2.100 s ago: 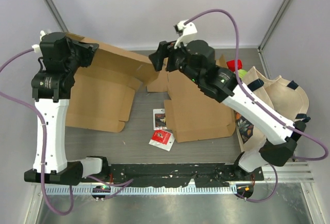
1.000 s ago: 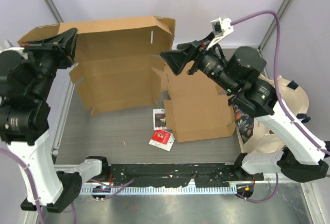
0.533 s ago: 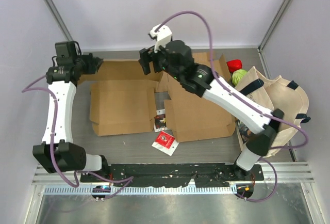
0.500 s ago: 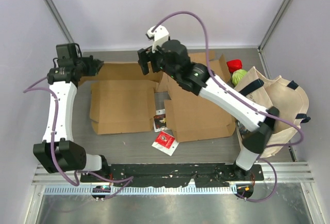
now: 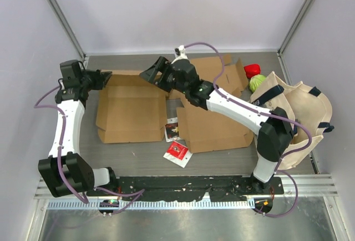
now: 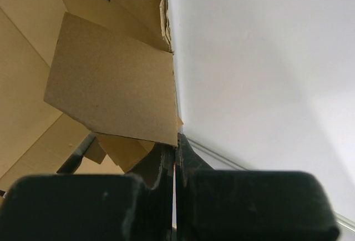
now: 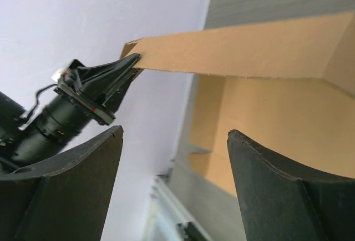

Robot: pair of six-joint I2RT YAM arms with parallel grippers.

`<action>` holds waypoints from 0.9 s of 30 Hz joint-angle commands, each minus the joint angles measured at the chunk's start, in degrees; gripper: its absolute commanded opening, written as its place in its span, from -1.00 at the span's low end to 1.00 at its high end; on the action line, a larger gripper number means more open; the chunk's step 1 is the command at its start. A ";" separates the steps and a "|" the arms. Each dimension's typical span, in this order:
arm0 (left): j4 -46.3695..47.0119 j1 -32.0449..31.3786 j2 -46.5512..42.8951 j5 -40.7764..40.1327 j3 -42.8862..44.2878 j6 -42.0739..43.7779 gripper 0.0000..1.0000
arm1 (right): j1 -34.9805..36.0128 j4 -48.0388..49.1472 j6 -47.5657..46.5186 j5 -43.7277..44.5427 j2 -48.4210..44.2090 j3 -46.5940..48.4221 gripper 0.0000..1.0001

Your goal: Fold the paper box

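The paper box (image 5: 131, 110) is a flat brown cardboard blank lying on the left half of the table, with its far flap (image 7: 238, 49) standing up. My left gripper (image 5: 108, 75) is shut on that flap's left corner; in the left wrist view the cardboard edge (image 6: 111, 85) runs down between the closed jaws (image 6: 176, 144). My right gripper (image 5: 146, 75) hovers at the flap's right end, near the back wall. Its fingers (image 7: 175, 135) stand wide apart with nothing between them. The right wrist view shows the left gripper (image 7: 119, 69) pinching the flap's tip.
A second cardboard blank (image 5: 213, 121) lies centre-right under the right arm. Two small red-and-white packets (image 5: 176, 151) (image 5: 171, 127) lie between the blanks. A beige tote bag (image 5: 294, 113) sits at the right, with red (image 5: 252, 70) and green (image 5: 258, 81) items behind it.
The box, held up in the air a second ago, now lies on the table. The right gripper has dropped lower toward the flap's right end. The left grip has not changed.
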 commanded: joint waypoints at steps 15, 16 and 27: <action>3.32 1.06 -3.22 5.94 -0.18 5.33 -1.00 | -0.90 20.64 48.11 -0.09 10.38 -1.79 0.43; 3.32 1.06 -3.31 6.02 -0.27 5.59 -1.00 | -0.90 19.58 48.02 1.13 10.38 -1.52 0.42; 2.09 1.06 -5.51 6.02 -1.23 8.22 -1.00 | -0.72 15.18 50.48 5.36 14.51 5.15 -0.32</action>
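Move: The open right hand is going for the top rim of the paper box's far wall, towards its right end, about 5 cm ahead, 4 cm left and 3 cm below. The left hand already pinches that wall's left end, some 20 cm left of the right hand, 5 cm ahead and 3 cm lower. The flat cardboard sheet lies about 26 cm right, 4 cm back and 25 cm down. For the left hand, the rim spot is roughly 16 cm to the right, level in reach and height. While the left fingers keep their pinch on the far-left end and barely shift, the right fingers more than half close around the far wall's rim. The right hand goes forward and left, about 5 and 4 cm, dipping some 5 cm and rising half of that again at the end, and rolls about 50 degrees around its own fingers, clockwise seen from behind the hand. ##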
